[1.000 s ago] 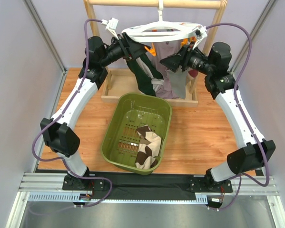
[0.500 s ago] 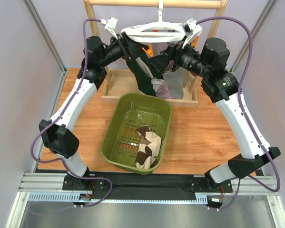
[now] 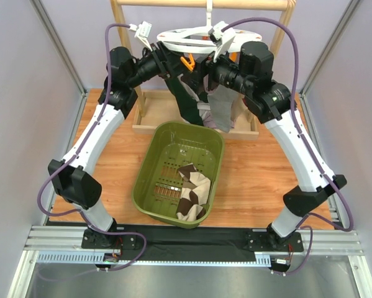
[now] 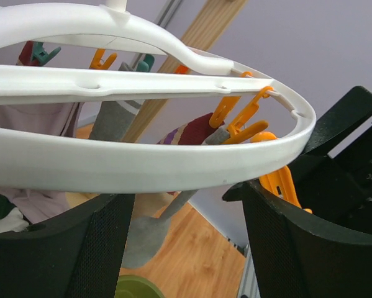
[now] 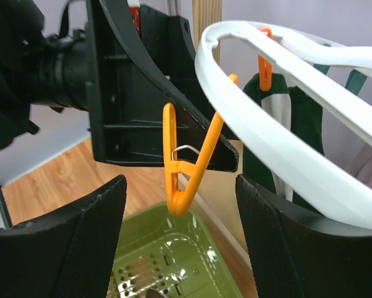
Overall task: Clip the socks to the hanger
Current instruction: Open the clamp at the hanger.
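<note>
The white round hanger hangs from the wooden rail, with a dark green sock and a lilac-grey sock clipped under it. A brown-and-cream sock lies in the basket. My left gripper is open at the ring's left side; in its wrist view the ring runs across its fingertips. My right gripper is open, and an orange clip dangles empty between its fingers. A grey sock and a maroon striped sock hang on the far side.
The olive-green basket stands mid-table below the hanger. The wooden rack's rail and its base frame stand at the back. The left gripper's black body is close behind the orange clip. More orange clips hang from the ring.
My right arm has swung left under the hanger, from just right of its centre to near the left gripper, and now frames an orange clip. The left arm has barely moved.
</note>
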Tool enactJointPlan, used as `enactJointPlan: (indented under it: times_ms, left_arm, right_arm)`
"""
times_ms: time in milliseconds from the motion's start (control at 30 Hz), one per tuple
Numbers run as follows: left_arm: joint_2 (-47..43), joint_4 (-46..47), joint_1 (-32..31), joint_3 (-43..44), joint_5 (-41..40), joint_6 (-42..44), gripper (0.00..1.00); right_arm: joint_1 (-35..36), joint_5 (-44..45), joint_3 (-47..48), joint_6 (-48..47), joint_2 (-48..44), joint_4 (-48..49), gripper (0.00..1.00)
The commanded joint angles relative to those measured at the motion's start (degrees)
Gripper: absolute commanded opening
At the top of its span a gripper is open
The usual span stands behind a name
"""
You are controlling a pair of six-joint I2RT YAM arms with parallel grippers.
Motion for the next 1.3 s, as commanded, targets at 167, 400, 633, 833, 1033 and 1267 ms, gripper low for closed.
enactJointPlan:
  times_ms: [167,400,633,833,1033,1267]
  left_arm:
    - [-3.0,-2.3,-0.3,2.0,0.5,1.5,0.76]
    - [-2.8,-5.3,-0.1,2.2,-1.4,2.9,0.76]
    - [-2.4,-5.8,0.2,2.5,-1.0,3.2,0.77]
    - [-2.1,-5.6,0.4,2.8,-0.5,3.0,0.77]
    - [-2.0,-5.5,0.6,2.8,-0.4,3.0,0.77]
    - [-2.3,-5.3,1.2,1.6,-0.7,2.4,0.77]
  right_arm:
    - [2.7,5.6,4.4,-7.8,1.9,-2.1,0.71]
    - [2.7,8.1,5.5,-3.7,2.1,-1.4,0.72]
    - [2.0,7.7,10.2,-1.5,5.5,-2.4,0.71]
    - [1.3,8.1,11.3,-1.5,7.7,-1.0,0.69]
    - [1.3,8.6,8.2,-1.5,7.4,3.6,0.64]
    - [1.3,11.2,6.5,0.6,7.1,7.1,0.44]
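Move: The orange clamp to open hangs from the hanger's near-left rim, about 3 cm ahead and 4 cm left of the right hand, roughly 1 cm above it. The hanger's middle is some 11 cm ahead of that hand, level sideways and about 4 cm higher. A second orange clamp, gripping green cloth, sits around 13 cm ahead, 8 cm left and 3 cm up. From the left hand the clamp to open lies about 3 cm back and 5 cm right, at its height. Dip the right gripper about 1.5 cm, then bring it back up and reach some 3.5 cm forward and a little left, so the orange clamp comes between its pads, and start narrowing the fingers around the clamp over the last stretch. Lower the still-open left gripper about 1.5 cm beside the rim, then ease it slightly forward and left. ##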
